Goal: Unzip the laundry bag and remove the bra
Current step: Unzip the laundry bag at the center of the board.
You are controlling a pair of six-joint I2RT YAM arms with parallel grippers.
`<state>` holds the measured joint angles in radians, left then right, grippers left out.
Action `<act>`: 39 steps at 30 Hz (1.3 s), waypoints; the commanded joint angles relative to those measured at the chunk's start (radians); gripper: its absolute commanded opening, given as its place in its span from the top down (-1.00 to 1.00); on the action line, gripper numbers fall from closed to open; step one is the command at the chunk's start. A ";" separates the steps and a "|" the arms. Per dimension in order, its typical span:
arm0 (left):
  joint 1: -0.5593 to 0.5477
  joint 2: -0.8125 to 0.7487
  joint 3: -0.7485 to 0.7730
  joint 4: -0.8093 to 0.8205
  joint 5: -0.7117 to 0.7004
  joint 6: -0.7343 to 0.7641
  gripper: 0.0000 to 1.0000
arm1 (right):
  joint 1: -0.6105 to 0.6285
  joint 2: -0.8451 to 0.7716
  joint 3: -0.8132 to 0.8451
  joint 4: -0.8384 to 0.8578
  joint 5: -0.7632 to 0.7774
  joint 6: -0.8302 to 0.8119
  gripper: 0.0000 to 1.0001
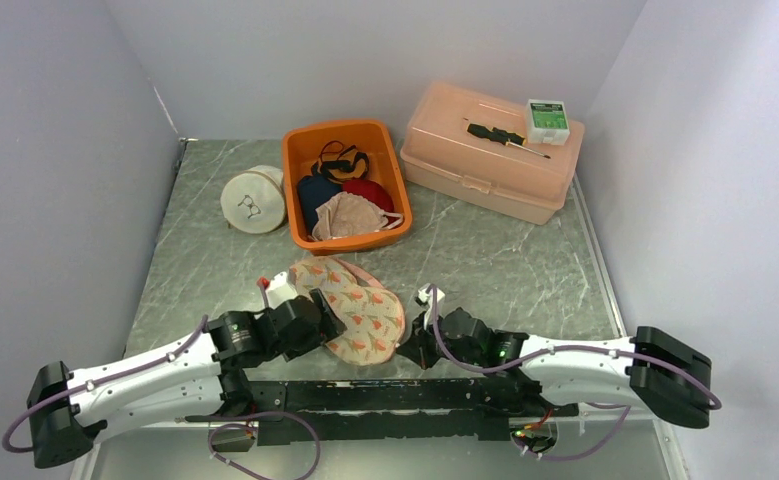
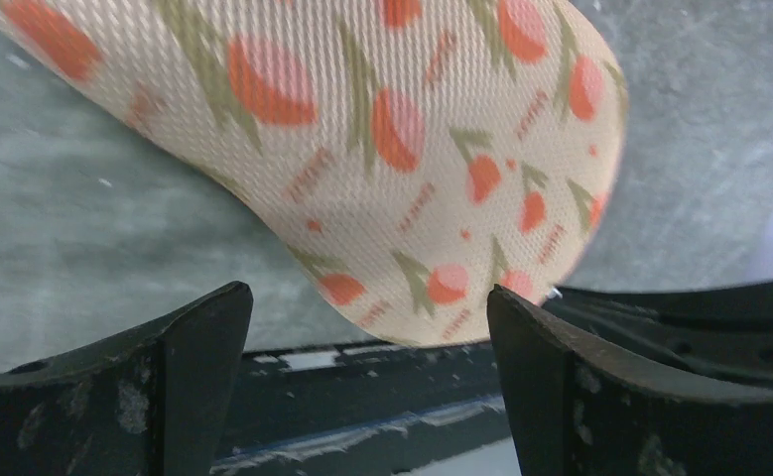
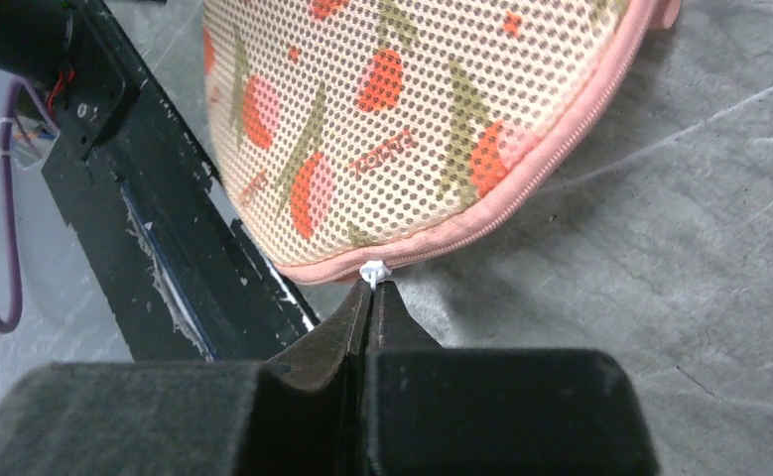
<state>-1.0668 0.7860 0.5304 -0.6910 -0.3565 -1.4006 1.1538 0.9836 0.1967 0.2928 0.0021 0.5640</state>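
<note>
The laundry bag (image 1: 357,312) is a flat mesh pouch printed with orange flowers, lying on the grey table near its front edge. My left gripper (image 1: 327,322) sits at the bag's left end, open, and the bag's rounded edge (image 2: 402,129) lies just beyond its fingertips (image 2: 367,291) without being pinched. My right gripper (image 1: 417,338) is at the bag's right side. In the right wrist view it (image 3: 373,286) is shut on the small white zipper pull (image 3: 373,269) on the pink zipper band (image 3: 521,188). The zipper looks closed. The bra is hidden.
An orange bin (image 1: 300,150) with several garments stands behind the bag. A round white mesh pouch (image 1: 253,200) lies to its left. A peach toolbox (image 1: 490,150) at the back right carries a screwdriver (image 1: 505,135) and a small green-white box (image 1: 547,120). A black rail (image 1: 365,395) runs along the front edge.
</note>
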 commanded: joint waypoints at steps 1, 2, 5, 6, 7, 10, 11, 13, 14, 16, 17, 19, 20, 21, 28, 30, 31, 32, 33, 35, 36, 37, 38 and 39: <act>-0.070 -0.024 -0.040 0.085 0.097 -0.166 -0.87 | 0.004 0.056 0.022 0.172 0.038 0.003 1.00; -0.112 -0.020 -0.054 0.128 0.079 -0.197 -0.87 | 0.005 0.069 0.025 0.188 0.035 0.007 1.00; -0.238 0.028 -0.081 0.239 -0.011 -0.277 -0.88 | 0.006 0.103 0.032 0.219 0.009 0.015 1.00; -0.260 0.059 -0.084 0.268 -0.026 -0.293 -0.88 | 0.007 0.110 0.036 0.224 0.003 0.015 1.00; -0.273 0.091 -0.086 0.309 -0.030 -0.302 -0.88 | 0.012 0.113 0.044 0.222 0.002 0.014 1.00; -0.297 0.174 -0.093 0.404 -0.032 -0.318 -0.88 | 0.039 0.118 0.066 0.217 -0.038 0.000 1.00; -0.312 0.193 -0.093 0.414 -0.044 -0.333 -0.88 | 0.051 0.119 0.073 0.214 -0.045 -0.008 1.00; -0.351 0.205 -0.098 0.418 -0.088 -0.370 -0.88 | 0.072 0.121 0.091 0.203 -0.051 -0.021 1.00; -0.375 0.199 -0.103 0.411 -0.119 -0.397 -0.88 | 0.080 0.121 0.095 0.201 -0.056 -0.025 1.00; -0.427 0.179 -0.127 0.408 -0.189 -0.462 -0.88 | 0.091 0.119 0.095 0.217 -0.083 -0.031 1.00; -0.449 0.170 -0.145 0.416 -0.229 -0.488 -0.88 | 0.095 0.117 0.092 0.242 -0.102 -0.034 1.00; -0.484 0.168 -0.158 0.416 -0.297 -0.533 -0.88 | 0.105 0.113 0.088 0.268 -0.131 -0.040 1.00; -0.496 0.173 -0.155 0.399 -0.326 -0.561 -0.88 | 0.108 0.110 0.091 0.268 -0.140 -0.048 1.00; -0.504 0.181 -0.148 0.377 -0.346 -0.589 -0.88 | 0.110 0.107 0.095 0.262 -0.141 -0.054 1.00; -0.563 0.219 -0.098 0.150 -0.435 -0.796 -0.79 | 0.113 0.037 0.039 0.245 -0.071 -0.047 1.00; -0.576 0.216 -0.099 0.115 -0.459 -0.833 -0.79 | 0.114 0.005 0.014 0.235 -0.045 -0.042 1.00; -0.579 0.215 -0.100 0.098 -0.467 -0.850 -0.79 | 0.114 -0.013 0.002 0.232 -0.037 -0.040 1.00; -0.580 0.213 -0.100 0.090 -0.477 -0.858 -0.80 | 0.114 -0.026 -0.014 0.230 -0.030 -0.035 1.00; -0.581 0.210 -0.099 0.078 -0.485 -0.866 -0.80 | 0.116 -0.036 -0.025 0.230 -0.024 -0.032 1.00; -0.582 0.205 -0.094 0.050 -0.499 -0.878 -0.81 | 0.115 -0.054 -0.046 0.231 -0.009 -0.024 1.00; -0.584 0.200 -0.095 0.045 -0.507 -0.882 -0.81 | 0.116 -0.061 -0.056 0.234 -0.006 -0.021 1.00; -0.584 0.194 -0.097 0.054 -0.515 -0.879 -0.81 | 0.117 -0.067 -0.062 0.237 -0.004 -0.016 1.00; -0.583 0.188 -0.104 0.069 -0.530 -0.867 -0.80 | 0.119 -0.071 -0.068 0.242 -0.005 -0.011 1.00; -0.582 0.185 -0.110 0.081 -0.539 -0.862 -0.79 | 0.123 -0.074 -0.071 0.248 -0.005 -0.008 1.00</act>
<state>-1.6527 0.9913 0.4244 -0.5159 -0.7746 -2.0655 1.2613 0.9379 0.1493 0.4789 -0.0120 0.5331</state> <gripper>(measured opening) 0.905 0.015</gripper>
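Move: The laundry bag's near end lies about 9 cm back and 7 cm to the right of my open left hand, some 3 cm below it. The zip pull is still in my shut right fingers, about 14 cm to the left hand's right and 5 cm back. The orange bin stands roughly 29 cm ahead of my left hand and 3 cm to its right. From my right hand the bag's near end is about 4 cm back and 6 cm left. Fingers wide open, my left hand sweeps back and some 8 cm right, sinking slightly, then eases a couple of centimetres back left, until its right-hand finger presses into the bag beside the zip pull. Still pinching the pull, my right hand swings left and back, then rises and drifts a little right, ending about 3 cm higher and 3 cm back. ##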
